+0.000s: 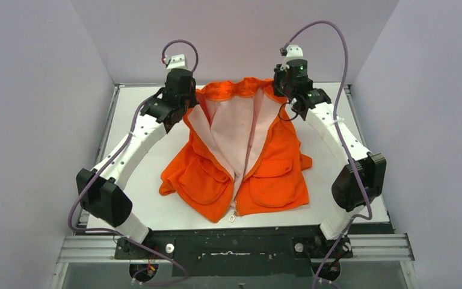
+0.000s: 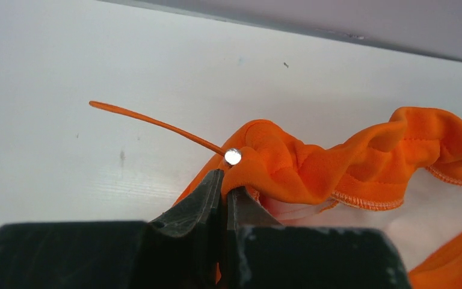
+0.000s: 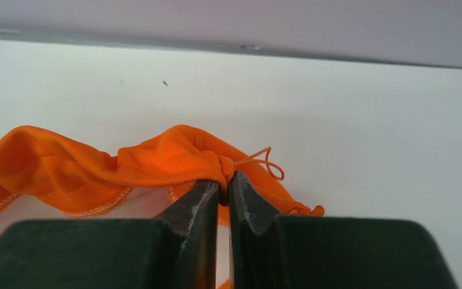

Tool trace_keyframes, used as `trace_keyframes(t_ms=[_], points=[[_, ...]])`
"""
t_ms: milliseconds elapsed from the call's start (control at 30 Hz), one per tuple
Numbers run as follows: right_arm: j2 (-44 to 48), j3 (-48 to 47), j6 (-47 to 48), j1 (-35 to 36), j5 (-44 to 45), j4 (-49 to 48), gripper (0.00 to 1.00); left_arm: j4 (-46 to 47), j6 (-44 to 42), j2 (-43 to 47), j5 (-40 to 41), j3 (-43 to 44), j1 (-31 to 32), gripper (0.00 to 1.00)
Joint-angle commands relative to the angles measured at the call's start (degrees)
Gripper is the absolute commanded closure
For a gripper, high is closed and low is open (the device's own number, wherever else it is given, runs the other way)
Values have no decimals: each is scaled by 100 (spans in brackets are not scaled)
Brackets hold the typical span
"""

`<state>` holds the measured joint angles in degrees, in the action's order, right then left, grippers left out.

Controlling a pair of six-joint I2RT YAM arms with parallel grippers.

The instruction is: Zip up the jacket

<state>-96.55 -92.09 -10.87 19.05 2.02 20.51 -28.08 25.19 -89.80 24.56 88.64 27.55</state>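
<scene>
The orange jacket (image 1: 240, 162) lies on the white table, front open, pale lining showing, collar at the far side. Its zipper is joined only at the hem, where the silver pull (image 1: 232, 218) lies near the table's front edge. My left gripper (image 1: 187, 108) is shut on the jacket's left collar corner (image 2: 258, 159), beside a silver snap (image 2: 233, 156) and a thin orange cord (image 2: 150, 123). At the right collar corner (image 3: 180, 158) my right gripper (image 1: 286, 103) is shut on the bunched fabric, a looped orange thread (image 3: 264, 161) just past its fingertips.
Grey walls enclose the table on the left, the right and the far side, close behind both grippers. The table's front edge (image 1: 234, 227) runs just below the jacket's hem. Both arms' elbows (image 1: 103, 194) (image 1: 358, 180) stand out to the sides of the jacket.
</scene>
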Motion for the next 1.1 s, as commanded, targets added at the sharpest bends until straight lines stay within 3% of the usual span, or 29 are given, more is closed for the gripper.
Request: trace_keyframes(t_ms=[0, 167, 367, 400, 433, 467, 500, 567, 633, 800, 1067], points=[[-710, -1290, -145, -196, 161, -333, 100, 374, 52, -605, 301, 1155, -355, 100], [-1965, -2823, -265, -217, 96, 64, 100, 135, -135, -1703, 346, 2250, -628, 100], [-3461, -4395, -615, -358, -142, 192, 97, -775, -246, -3608, 162, 4447, -855, 100], [-3551, -4370, -697, -399, -156, 50, 82, -966, -272, -3953, 114, 4885, -895, 100], [-3582, -4289, -787, -438, -246, -73, 59, -1142, -303, -4283, 58, 5266, -931, 87], [-3575, -4199, -868, -481, -419, -183, 44, -1282, -358, -4549, -44, 5633, -968, 73], [-3504, -4073, -941, -523, -557, -272, 33, -1398, -382, -4753, -145, 5906, -1003, 59], [-3222, -3638, -1008, -591, -819, -454, 20, -1507, -329, -4850, -421, 6125, -1062, 45], [-2764, -3062, -997, -620, -934, -707, 15, -1238, -299, -4531, -608, 5768, -1055, 38], [-1398, -1605, -933, -614, -1133, -1153, 10, 160, -135, -2683, -1373, 3497, -979, 16], [398, 378, -889, -510, -1196, -1121, 8, 226, 95, -991, -1720, 1503, -720, 15]])
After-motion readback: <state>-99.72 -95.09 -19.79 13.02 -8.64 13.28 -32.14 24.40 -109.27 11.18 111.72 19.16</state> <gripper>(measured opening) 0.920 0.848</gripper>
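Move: The jacket's collar hangs by its two front corners, one already pinched in each hand. The bare table spot for the left corner lies about 17 cm ahead of the left hand and some 16 cm below it; the right one's spot is about 14 cm ahead of the right hand, 2 cm to its left and equally low. The zipper pull lies roughly 36 cm back and 13 cm right of the left hand, and 41 cm back and 14 cm left of the right. The held jacket collar is carried forward over the far part of the table by both hands together, some 15 to 19 cm, dragging the hem after it. The hands then sink about 10 cm, letting the corners go as the fingers spread wide, and finally draw back towards the bases and rise clear, empty and open. ##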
